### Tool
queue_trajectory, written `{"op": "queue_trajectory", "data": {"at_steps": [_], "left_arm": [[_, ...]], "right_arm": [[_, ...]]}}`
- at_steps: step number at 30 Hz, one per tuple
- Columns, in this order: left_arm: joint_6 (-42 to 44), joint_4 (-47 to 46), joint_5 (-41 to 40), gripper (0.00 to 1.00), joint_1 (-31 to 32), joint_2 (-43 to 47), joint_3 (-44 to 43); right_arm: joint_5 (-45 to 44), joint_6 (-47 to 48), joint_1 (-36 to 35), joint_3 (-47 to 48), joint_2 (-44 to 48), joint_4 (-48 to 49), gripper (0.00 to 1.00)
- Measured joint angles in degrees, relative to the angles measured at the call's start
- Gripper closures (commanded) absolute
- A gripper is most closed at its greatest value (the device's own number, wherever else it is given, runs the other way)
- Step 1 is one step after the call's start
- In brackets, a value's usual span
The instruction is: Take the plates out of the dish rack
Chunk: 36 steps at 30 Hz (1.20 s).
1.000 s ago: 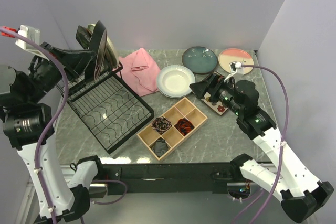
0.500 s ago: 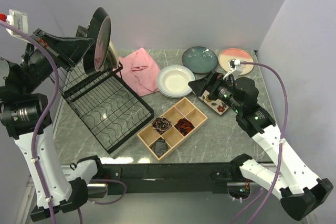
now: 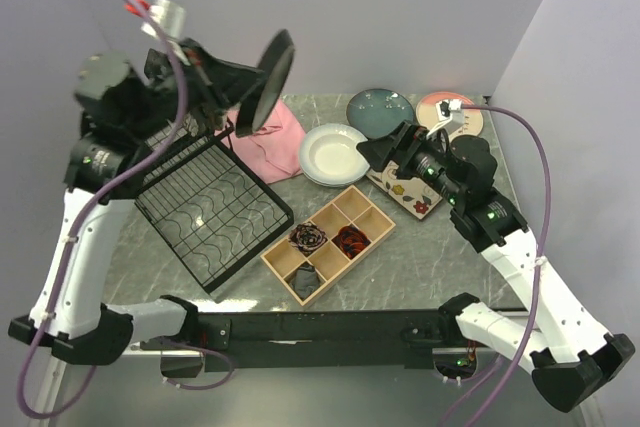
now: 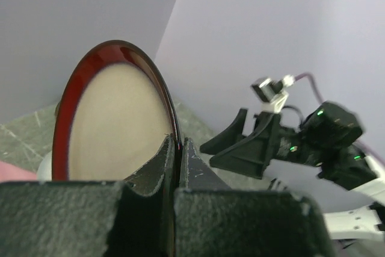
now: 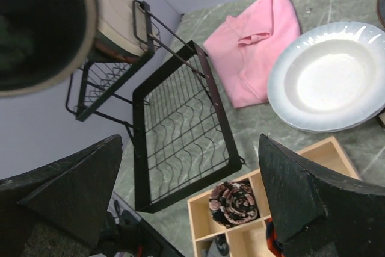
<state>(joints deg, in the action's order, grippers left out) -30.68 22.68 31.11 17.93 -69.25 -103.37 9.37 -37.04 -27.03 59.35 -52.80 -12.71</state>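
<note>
My left gripper is shut on the rim of a dark red plate with a cream centre, held on edge in the air above the pink cloth. In the left wrist view, the left gripper pinches that rim between closed fingers. The black wire dish rack lies at the left; a cream plate still stands in its raised back. On the table lie a white plate, a teal plate, a pink-cream plate and a square cream floral plate. My right gripper hangs open and empty by the white plate.
A pink cloth lies between the rack and the white plate. In front of the plates, a wooden compartment tray holds small rolled items. Walls close in the table at the back and on both sides.
The left arm has lifted the dark red plate out of the rack's back and swung it right, over the pink cloth. The right gripper has shifted slightly up and left, still open.
</note>
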Motion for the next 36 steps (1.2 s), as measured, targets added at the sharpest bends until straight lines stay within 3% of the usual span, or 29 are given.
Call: {"op": "queue_trajectory", "data": {"at_steps": [8, 13, 18, 24, 31, 36], "left_arm": [[15.43, -1.03, -22.56, 0.99, 23.3, -0.44, 10.27], [26.14, -3.87, -35.41, 0.99, 37.92, -1.51, 18.62], [34.69, -8.68, -46.56, 0.99, 47.43, -3.06, 26.05], [42.18, -14.8, -56.94, 0.99, 53.09, -8.7, 28.13], [48.94, -21.49, -65.35, 0.99, 56.74, -13.55, 29.11], [52.74, -25.75, -68.96, 0.99, 58.6, -16.52, 29.11]], "right_arm": [[1.05, -4.81, 0.7, 2.03, 0.74, -1.42, 0.0], [4.48, -9.44, 6.19, 2.58, 1.9, -1.86, 0.0], [8.72, -13.16, 11.45, 2.12, 2.6, -0.26, 0.0], [12.83, -14.43, 11.63, 1.88, 2.01, -0.81, 0.01], [9.27, -13.22, 11.65, -2.73, 2.43, -5.6, 0.01], [9.79, -12.79, 11.65, -5.99, 2.38, -4.46, 0.09]]}}
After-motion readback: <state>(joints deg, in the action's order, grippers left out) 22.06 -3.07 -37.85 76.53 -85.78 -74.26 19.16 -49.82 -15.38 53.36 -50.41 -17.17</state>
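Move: The left hand grips the red-rimmed plate high up, with the open right gripper waiting about 21 cm to its right, 1 cm ahead and 20 cm lower. From the left hand, the white plates lie some 25 cm ahead, 15 cm right and 53 cm below, and the wooden box about 2 cm back, 13 cm right and equally low. From the right hand, the red-rimmed plate is roughly 18 cm left, 4 cm ahead and 21 cm up. The left arm keeps its pinch on the red-rimmed plate and swings it down and to the right, over 20 cm each way, towards the right gripper, rolling its left side up some 50 degrees so the cream face turns upward. The right hand shifts about 3 cm right, rises slightly, then sinks to finish some 4 cm lower with its fingers tipped down about 15 degrees, staying wide open astride the rim. ##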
